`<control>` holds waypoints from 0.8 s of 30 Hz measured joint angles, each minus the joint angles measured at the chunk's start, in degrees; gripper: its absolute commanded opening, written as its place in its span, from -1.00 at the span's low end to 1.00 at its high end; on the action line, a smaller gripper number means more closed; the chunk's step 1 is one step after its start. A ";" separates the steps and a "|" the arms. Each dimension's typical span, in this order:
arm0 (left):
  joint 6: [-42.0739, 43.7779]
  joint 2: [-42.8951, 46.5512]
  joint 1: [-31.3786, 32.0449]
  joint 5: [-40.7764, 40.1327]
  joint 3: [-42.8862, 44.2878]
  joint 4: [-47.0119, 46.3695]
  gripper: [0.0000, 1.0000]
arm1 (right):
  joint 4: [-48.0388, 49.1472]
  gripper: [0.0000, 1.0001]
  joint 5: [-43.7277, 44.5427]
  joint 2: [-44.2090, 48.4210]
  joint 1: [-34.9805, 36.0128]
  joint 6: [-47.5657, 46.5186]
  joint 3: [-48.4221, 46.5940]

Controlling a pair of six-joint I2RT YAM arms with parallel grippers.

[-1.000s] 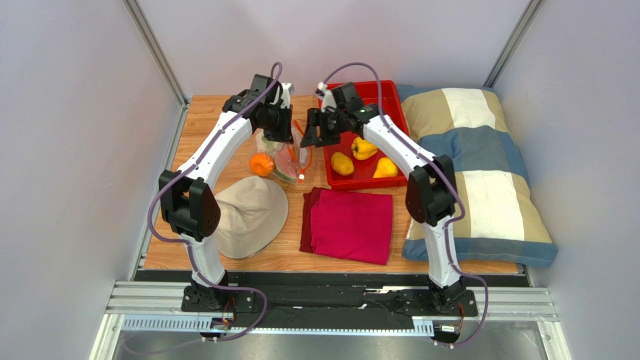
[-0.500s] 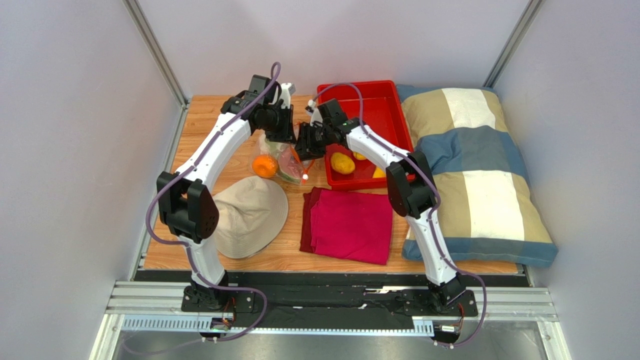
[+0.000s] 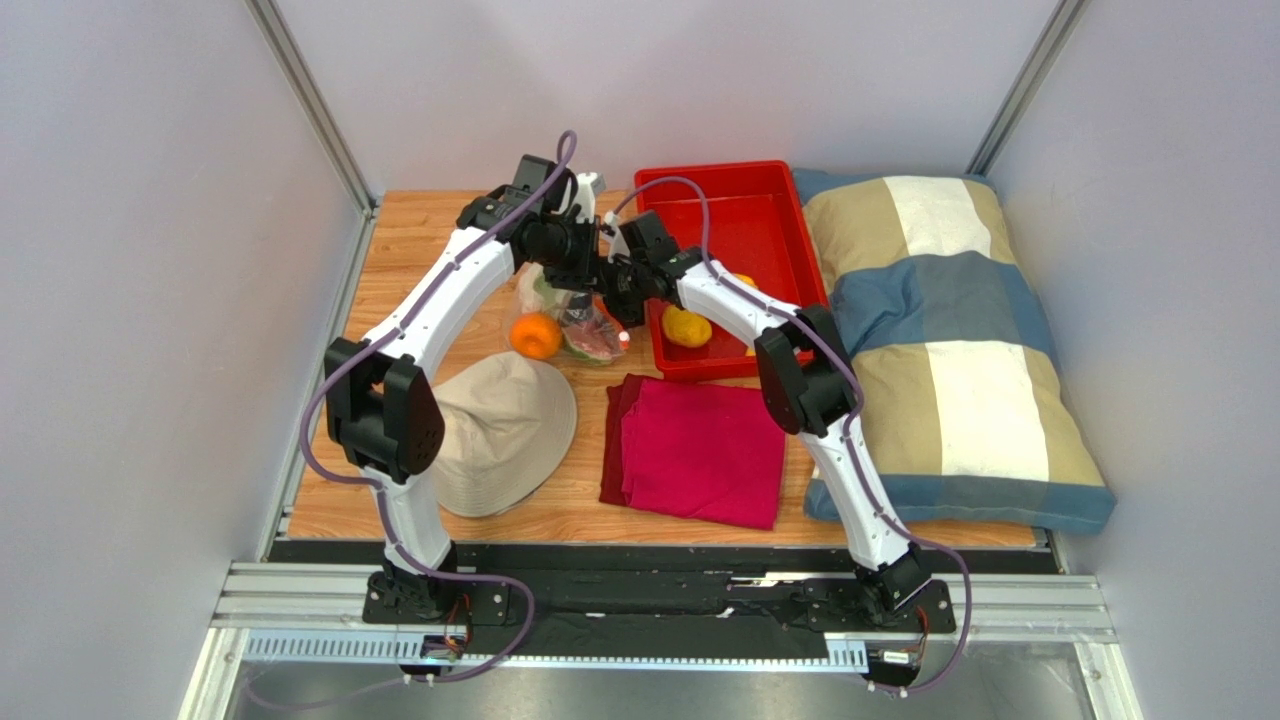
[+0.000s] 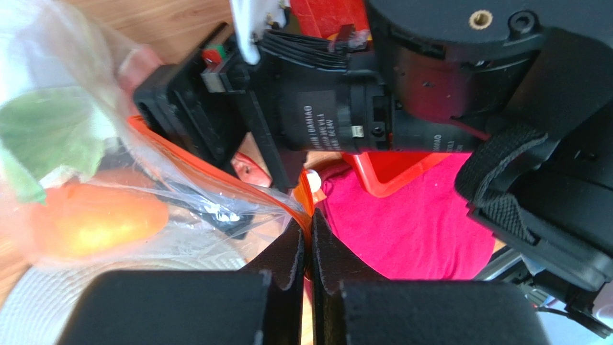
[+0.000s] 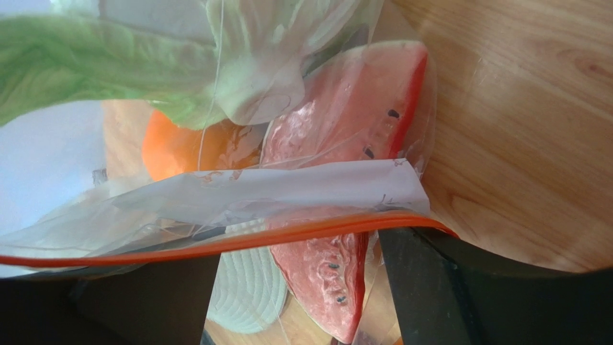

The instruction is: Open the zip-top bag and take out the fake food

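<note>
The zip-top bag (image 3: 576,318) hangs clear and crinkly above the table's far middle. My left gripper (image 3: 580,270) is shut on its orange-red zip strip (image 4: 301,213), and the strip runs out between the closed fingers of the left gripper (image 4: 310,233). My right gripper (image 3: 609,290) is right beside it, at the bag's mouth. In the right wrist view the right gripper (image 5: 288,291) is open, with the zip strip (image 5: 216,245) stretched across both fingertips. Fake food shows through the plastic: a watermelon slice (image 5: 338,136), an orange (image 5: 176,147) and green cauliflower leaves (image 5: 93,65). A yellow fruit (image 3: 687,326) lies in the tray.
A red tray (image 3: 744,210) stands just right of the bag. A striped pillow (image 3: 947,345) fills the right side. A beige hat (image 3: 496,428) and a folded magenta cloth (image 3: 699,450) lie nearer the arms' bases.
My right arm has swung left from over the red tray to the bag's mouth. The left gripper has kept its hold on the zip strip and shifted slightly right.
</note>
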State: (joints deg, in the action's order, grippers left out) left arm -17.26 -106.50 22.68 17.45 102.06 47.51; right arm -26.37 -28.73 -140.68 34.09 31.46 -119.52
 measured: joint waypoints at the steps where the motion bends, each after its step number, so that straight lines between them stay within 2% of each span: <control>1: -0.13 -0.39 0.28 0.00 0.00 -0.15 -1.00 | 0.17 0.26 0.00 -0.13 0.02 0.00 0.00; 3: -0.42 -0.94 0.87 -0.04 0.00 -0.24 -1.00 | 1.66 0.08 -0.28 -1.05 0.02 0.94 0.00; 5: -0.50 -1.33 1.44 -0.04 0.00 -0.22 -1.00 | 2.84 -0.18 -0.74 -2.23 0.00 2.32 0.04; 9: -0.63 -1.62 2.14 -0.04 0.00 -0.22 -1.00 | 5.79 -0.53 -2.36 -2.97 -0.42 5.62 1.51; 12: -0.66 -1.62 2.19 -0.04 0.04 -0.22 -1.00 | 7.23 -0.92 -2.84 -2.97 -0.48 7.43 2.23; 13: -0.66 -1.62 2.19 -0.09 0.04 -0.20 -1.00 | 7.54 -1.00 -2.97 -2.97 -0.48 8.22 2.34; 21: -0.61 -1.62 2.21 -0.85 0.04 -0.22 -1.00 | 10.84 -1.00 -5.57 -2.97 -0.70 12.28 2.56; 22: -0.57 -1.62 2.21 -1.07 0.04 -0.22 -1.00 | 11.32 -0.96 -5.88 -2.89 -0.92 12.48 2.84; 24: -0.44 -1.62 2.21 -1.33 0.13 -0.17 -1.00 | 12.02 -0.71 -6.43 -2.29 -1.14 12.72 4.20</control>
State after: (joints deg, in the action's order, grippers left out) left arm -17.69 -108.12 24.88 16.12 102.19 47.33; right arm -14.35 -35.16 -142.98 32.95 44.18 -115.33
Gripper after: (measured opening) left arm 0.007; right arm 0.018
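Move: The zip-top bag's orange zip edge crosses the right hand's open fingers, about 1 cm to its left and 1 cm below. In the bag, the watermelon lies some 3 cm left, 2 cm back and 4 cm below that hand, and the orange about 11 cm left and 3 cm back. From the left hand, which pinches the rim higher up, that stretch of edge is about 3 cm ahead, 3 cm right and 14 cm below. Right fingers shut at the orange zip edge, easing 1.5 cm left and dipping, as the left keeps pinching. ##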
